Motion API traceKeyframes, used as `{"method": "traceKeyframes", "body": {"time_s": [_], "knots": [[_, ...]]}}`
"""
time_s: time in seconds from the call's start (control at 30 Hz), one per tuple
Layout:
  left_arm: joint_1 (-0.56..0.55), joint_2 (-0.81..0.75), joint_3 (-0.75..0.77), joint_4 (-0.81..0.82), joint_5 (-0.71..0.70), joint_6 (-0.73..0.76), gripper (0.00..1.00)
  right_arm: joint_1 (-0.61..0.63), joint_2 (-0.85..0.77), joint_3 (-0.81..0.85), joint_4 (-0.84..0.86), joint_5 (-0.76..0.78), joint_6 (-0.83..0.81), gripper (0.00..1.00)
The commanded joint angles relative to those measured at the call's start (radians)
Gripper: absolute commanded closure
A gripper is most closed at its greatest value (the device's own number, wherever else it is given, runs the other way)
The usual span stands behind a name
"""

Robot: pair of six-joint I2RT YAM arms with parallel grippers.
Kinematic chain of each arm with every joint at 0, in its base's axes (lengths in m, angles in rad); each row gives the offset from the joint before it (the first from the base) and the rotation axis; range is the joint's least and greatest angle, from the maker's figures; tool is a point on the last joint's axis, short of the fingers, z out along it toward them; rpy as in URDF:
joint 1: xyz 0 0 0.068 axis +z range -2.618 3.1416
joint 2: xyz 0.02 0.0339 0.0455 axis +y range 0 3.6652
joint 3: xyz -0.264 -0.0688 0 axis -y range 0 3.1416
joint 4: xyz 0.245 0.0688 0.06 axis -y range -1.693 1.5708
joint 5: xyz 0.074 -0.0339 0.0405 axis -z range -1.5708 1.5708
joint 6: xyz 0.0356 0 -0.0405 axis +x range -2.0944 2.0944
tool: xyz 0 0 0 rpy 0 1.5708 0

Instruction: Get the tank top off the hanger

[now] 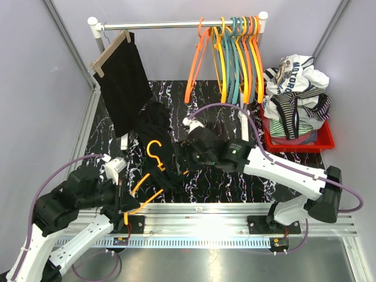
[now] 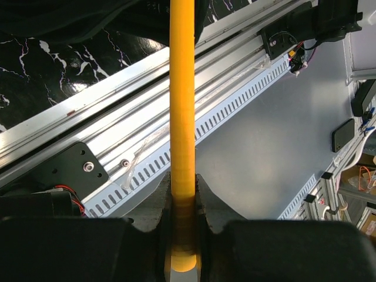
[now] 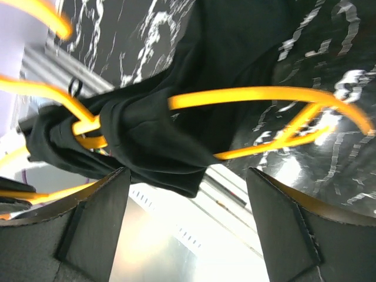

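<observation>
A black tank top (image 1: pixel 154 124) hangs bunched on a yellow-orange hanger (image 1: pixel 154 154) over the dark marbled table. My left gripper (image 1: pixel 121 202) holds the hanger's lower end near the table's front rail. In the left wrist view the hanger bar (image 2: pixel 182 106) runs straight up from between the left gripper's (image 2: pixel 182 200) shut jaws. My right gripper (image 1: pixel 181 160) stands open beside the garment. In the right wrist view the tank top (image 3: pixel 153 135) is wrapped around the hanger (image 3: pixel 264 94), and its lower fold hangs just above the gap of the right gripper (image 3: pixel 187 176).
A clothes rail at the back carries several coloured hangers (image 1: pixel 235 53) and a black cloth on a wooden hanger (image 1: pixel 123 82). A red bin (image 1: pixel 324 141) piled with clothes stands at the right. An aluminium rail (image 1: pixel 235 214) runs along the near edge.
</observation>
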Motion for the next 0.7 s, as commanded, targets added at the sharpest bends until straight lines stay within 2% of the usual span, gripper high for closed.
{"method": "traceKeyframes", "body": {"time_s": [0.0,0.23,0.33,0.37,0.47,0.57,0.6,0.63,0.67], "knots": [[-0.004,0.004,0.031,0.073,0.04,-0.018,1.0,0.041,0.039,0.0,0.082,-0.062,-0.042,0.14],[-0.004,-0.007,0.03,0.089,0.065,-0.043,1.0,0.061,0.083,0.006,0.114,-0.075,-0.054,0.18],[-0.004,-0.013,0.034,0.086,0.079,-0.046,1.0,0.062,0.108,0.014,0.103,0.051,-0.053,0.25],[-0.004,-0.013,0.037,0.081,0.079,-0.047,1.0,0.061,0.113,0.017,0.1,0.08,-0.051,0.34],[-0.004,-0.018,0.045,0.067,0.083,-0.044,1.0,0.062,0.145,0.041,0.093,0.142,-0.063,0.47],[-0.004,-0.024,0.054,0.044,0.069,-0.046,1.0,0.061,0.16,0.072,0.074,0.155,-0.063,0.66],[-0.004,-0.025,0.054,0.026,0.051,-0.047,1.0,0.062,0.154,0.071,0.073,0.16,-0.06,0.85],[-0.004,-0.027,0.053,0.018,0.043,-0.049,1.0,0.062,0.13,0.06,0.07,0.193,-0.041,0.95],[-0.005,-0.028,0.053,0.012,0.04,-0.049,1.0,0.062,0.113,0.051,0.048,0.229,-0.022,1.0]]}}
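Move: The black tank top's strap, still bunched over the yellow hanger near its neck, lies about 4 cm to the left of the open right hand, level with it fore and aft and some 5 cm below. The hanger's hook is roughly 10 cm left and 6 cm ahead, 3 cm lower; its free end is about 4 cm ahead, 3 cm to the right and 6 cm down. From the left hand the strap lies some 11 cm ahead and 12 cm right, slightly lower. The bunched black cloth over the hanger is what the right hand goes down to: it first slips back and left about 2–3 cm while sinking, then reaches forward again some 3 cm and lower still, ending nearly 5 cm down, its wide-open fingers closing almost fully to pinch the cloth below the yellow bar. The left hand stays put, keeping its grip on the hanger's near end. ##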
